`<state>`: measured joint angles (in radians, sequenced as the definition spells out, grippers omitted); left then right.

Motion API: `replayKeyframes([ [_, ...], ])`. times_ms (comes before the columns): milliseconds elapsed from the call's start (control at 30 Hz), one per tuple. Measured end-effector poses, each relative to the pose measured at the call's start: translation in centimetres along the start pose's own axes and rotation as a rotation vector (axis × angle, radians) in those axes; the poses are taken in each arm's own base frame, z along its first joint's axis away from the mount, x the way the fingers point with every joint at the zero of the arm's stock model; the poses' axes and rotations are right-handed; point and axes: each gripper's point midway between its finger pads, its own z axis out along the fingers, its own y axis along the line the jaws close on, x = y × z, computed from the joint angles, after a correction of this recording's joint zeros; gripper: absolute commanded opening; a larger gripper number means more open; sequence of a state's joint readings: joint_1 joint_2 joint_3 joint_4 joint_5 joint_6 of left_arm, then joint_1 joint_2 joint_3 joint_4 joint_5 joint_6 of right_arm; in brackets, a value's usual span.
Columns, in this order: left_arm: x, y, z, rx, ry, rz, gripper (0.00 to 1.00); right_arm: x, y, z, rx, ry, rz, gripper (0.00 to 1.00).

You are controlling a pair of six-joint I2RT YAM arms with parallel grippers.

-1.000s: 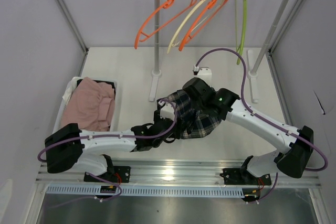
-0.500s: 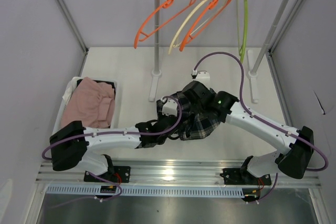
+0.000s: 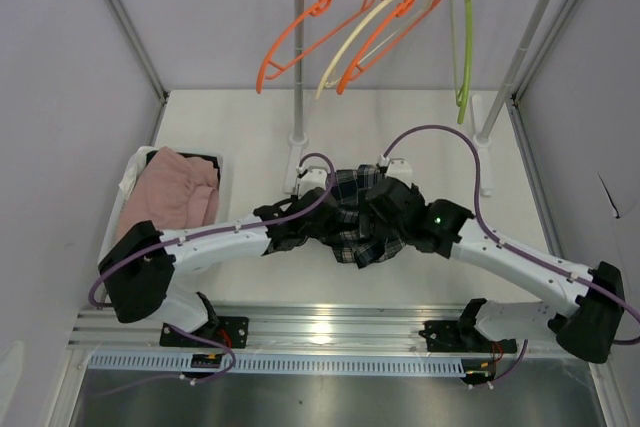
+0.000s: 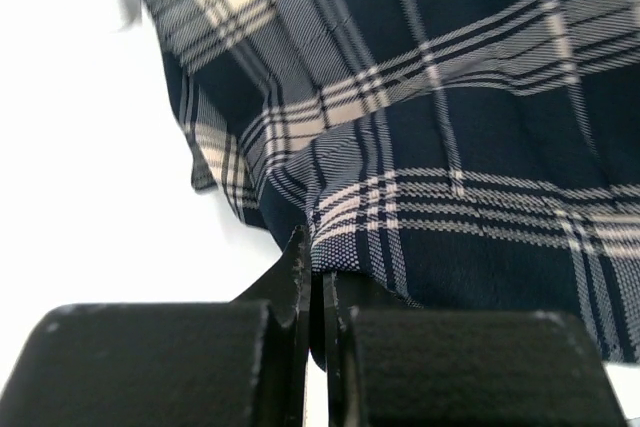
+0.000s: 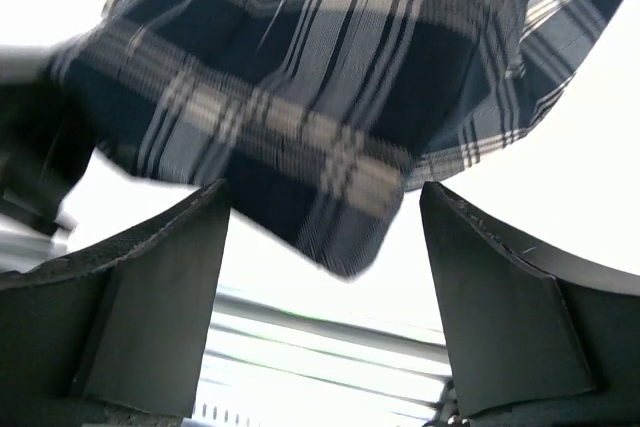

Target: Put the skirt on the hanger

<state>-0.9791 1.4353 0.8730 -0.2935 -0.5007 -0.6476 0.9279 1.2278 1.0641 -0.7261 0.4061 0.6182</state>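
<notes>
The dark plaid skirt (image 3: 365, 219) hangs bunched between my two arms over the middle of the table. My left gripper (image 4: 318, 282) is shut on a lower edge of the skirt (image 4: 450, 127); in the top view it (image 3: 318, 219) sits at the skirt's left side. My right gripper (image 5: 322, 192) is open, its fingers standing wide on either side below a drooping fold of the skirt (image 5: 300, 97), and it (image 3: 400, 222) sits at the cloth's right side. Several hangers hang on the rail: an orange hanger (image 3: 300, 37), a cream one (image 3: 352, 47), another orange one (image 3: 395, 27) and a green one (image 3: 462, 42).
A white bin (image 3: 130, 175) with a pink garment (image 3: 175, 197) stands at the left edge. The rack's left post (image 3: 297, 57) and its foot rise just behind the skirt; the right post (image 3: 525, 42) leans at the far right. Purple cables loop above both wrists.
My left gripper closed on the skirt's edge and moved back toward the rack with it. My right gripper opened, let go of the skirt and drew back to the right.
</notes>
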Motion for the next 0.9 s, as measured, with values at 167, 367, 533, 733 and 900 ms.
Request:
replayKeyframes([
  [167,0.4,0.7,1.5,0.009,0.089,-0.038,0.00,2.7,-1.2,-1.8,-0.019,-0.023,0.061,0.67],
  [367,0.1,1.4,2.2,0.033,0.137,-0.087,0.00,6.1,-3.7,-1.8,-0.027,-0.028,0.155,0.57],
  [533,-0.5,0.4,2.1,0.070,0.144,-0.094,0.00,10.2,-2.7,0.3,-0.065,0.038,0.132,0.43],
  [733,-0.7,0.0,2.0,0.082,0.149,-0.095,0.00,12.5,-0.2,2.8,-0.072,0.077,0.102,0.39],
  [900,-0.5,-0.1,1.9,0.089,0.161,-0.094,0.00,12.7,0.5,4.2,-0.070,0.055,0.119,0.43],
])
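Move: The near edge of the plaid skirt lies roughly 5 cm back from the right hand, 2 cm to its left and some 14 cm below. The left gripper, shut on the skirt's left part, is about 11 cm to the right hand's left and level with it fore and aft; the near end of the rack's left foot is about 20 cm left and 11 cm ahead. From the left hand, the skirt's near edge is about 8 cm to the right, 8 cm back and 6 cm below. The right hand, empty, draws back about 7 cm off the top of the skirt while bowing out some 4 cm to its right, then drops steeply, about 12 cm lower in all, swinging back left to come in low by the near edge, its fingers narrowing from wide to under half open without shutting on the cloth. The left hand keeps its pinch on the skirt and eases forward about 2 cm, tipping some 10 degrees further down, then all but stays put. ##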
